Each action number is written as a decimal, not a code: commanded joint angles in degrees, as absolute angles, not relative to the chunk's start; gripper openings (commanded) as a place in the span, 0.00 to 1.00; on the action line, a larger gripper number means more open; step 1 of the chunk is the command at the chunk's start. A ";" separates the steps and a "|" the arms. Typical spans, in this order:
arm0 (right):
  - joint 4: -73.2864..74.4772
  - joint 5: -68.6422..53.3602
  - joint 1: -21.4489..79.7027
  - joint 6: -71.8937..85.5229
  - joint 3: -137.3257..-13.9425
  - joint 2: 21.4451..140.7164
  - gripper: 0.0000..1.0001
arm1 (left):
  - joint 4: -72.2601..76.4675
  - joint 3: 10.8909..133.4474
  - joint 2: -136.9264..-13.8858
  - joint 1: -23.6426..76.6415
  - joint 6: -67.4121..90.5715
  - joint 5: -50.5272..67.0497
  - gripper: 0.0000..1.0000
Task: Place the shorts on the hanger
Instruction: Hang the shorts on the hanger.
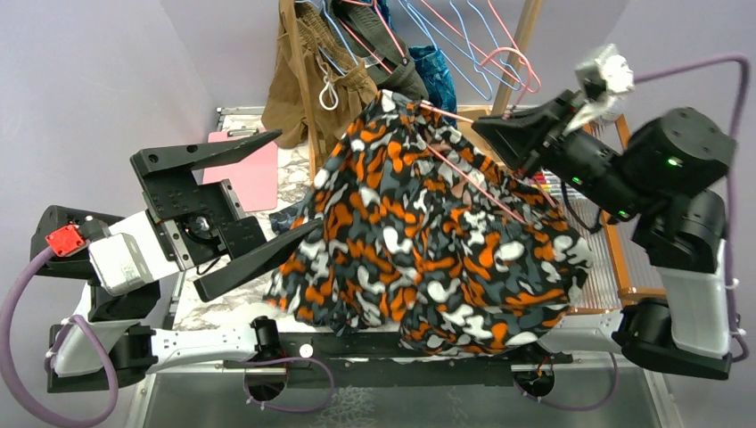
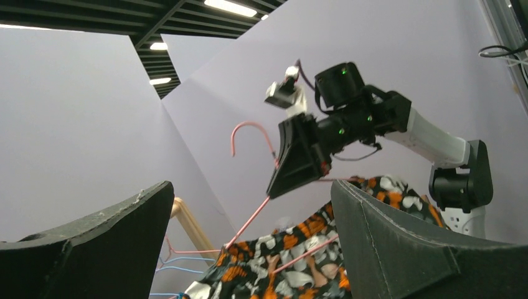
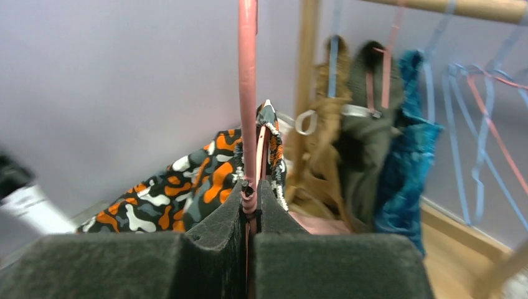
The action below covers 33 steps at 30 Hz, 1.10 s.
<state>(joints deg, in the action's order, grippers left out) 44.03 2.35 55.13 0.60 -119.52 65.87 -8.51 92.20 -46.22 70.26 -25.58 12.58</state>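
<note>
The camouflage-print shorts [image 1: 428, 241] hang draped over the pink wire hanger [image 1: 472, 183], lifted above the table's middle. My right gripper [image 1: 499, 134] is shut on the hanger just below its hook. In the right wrist view the wire [image 3: 248, 93] rises from between the closed pads [image 3: 224, 218] of the right gripper [image 3: 250, 190], with the shorts [image 3: 187, 180] beyond. My left gripper [image 1: 296, 178] stands wide open just left of the shorts, holding nothing. From the left wrist the open gripper [image 2: 252, 187] looks up at the shorts [image 2: 268, 268], the hanger [image 2: 252, 218] and the right gripper [image 2: 299, 162].
Behind the shorts, a wooden rack [image 1: 521, 45] carries brown [image 1: 299, 80], dark and teal [image 1: 437, 71] garments and several light-blue wire hangers [image 1: 468, 62]. A pink flat item [image 1: 245, 169] lies on the marble table [image 1: 223, 303] at left. A wooden slatted frame [image 1: 606, 259] lies at right.
</note>
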 commanded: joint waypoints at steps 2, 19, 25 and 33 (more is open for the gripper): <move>39.52 9.51 55.10 -2.12 -127.26 66.18 0.01 | -4.05 91.85 -44.52 70.58 -24.05 10.91 0.99; 46.22 -24.23 55.11 -0.76 -115.22 64.43 0.01 | -15.40 96.31 -52.62 70.58 -26.33 14.01 0.99; 45.79 -25.59 55.11 -2.18 -110.67 61.78 0.01 | -21.54 98.21 -58.14 70.62 -26.84 18.65 0.99; 43.47 -22.62 55.10 -4.85 -96.20 57.04 0.01 | -27.73 95.22 -61.50 70.58 -27.26 19.65 0.99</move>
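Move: The right hand grips the hanger at its neck; the hanger's left end, with the shorts' waistband over it, lies about 16 cm to the right of the open left hand, 8 cm ahead and some 5 cm lower. From the right hand that end is roughly 8 cm left, 5 cm ahead and 6 cm down. The hanger's hook stands about 9 cm above the right hand and 3 cm ahead, straight in line sideways. Still pinching the hanger, the right hand finishes a swing with a short dip forward and lift, then brings hanger and shorts back and down, ending about 10 cm lower and 6 cm back, a little further left and turned some 25 degrees counter-clockwise. The left hand first drifts a couple of centimetres left and up, then sweeps right and down towards the hanger's left end, its fingers staying wide open and tipping down from their upward slant by about 25 degrees to near level, with no clear touch yet. ##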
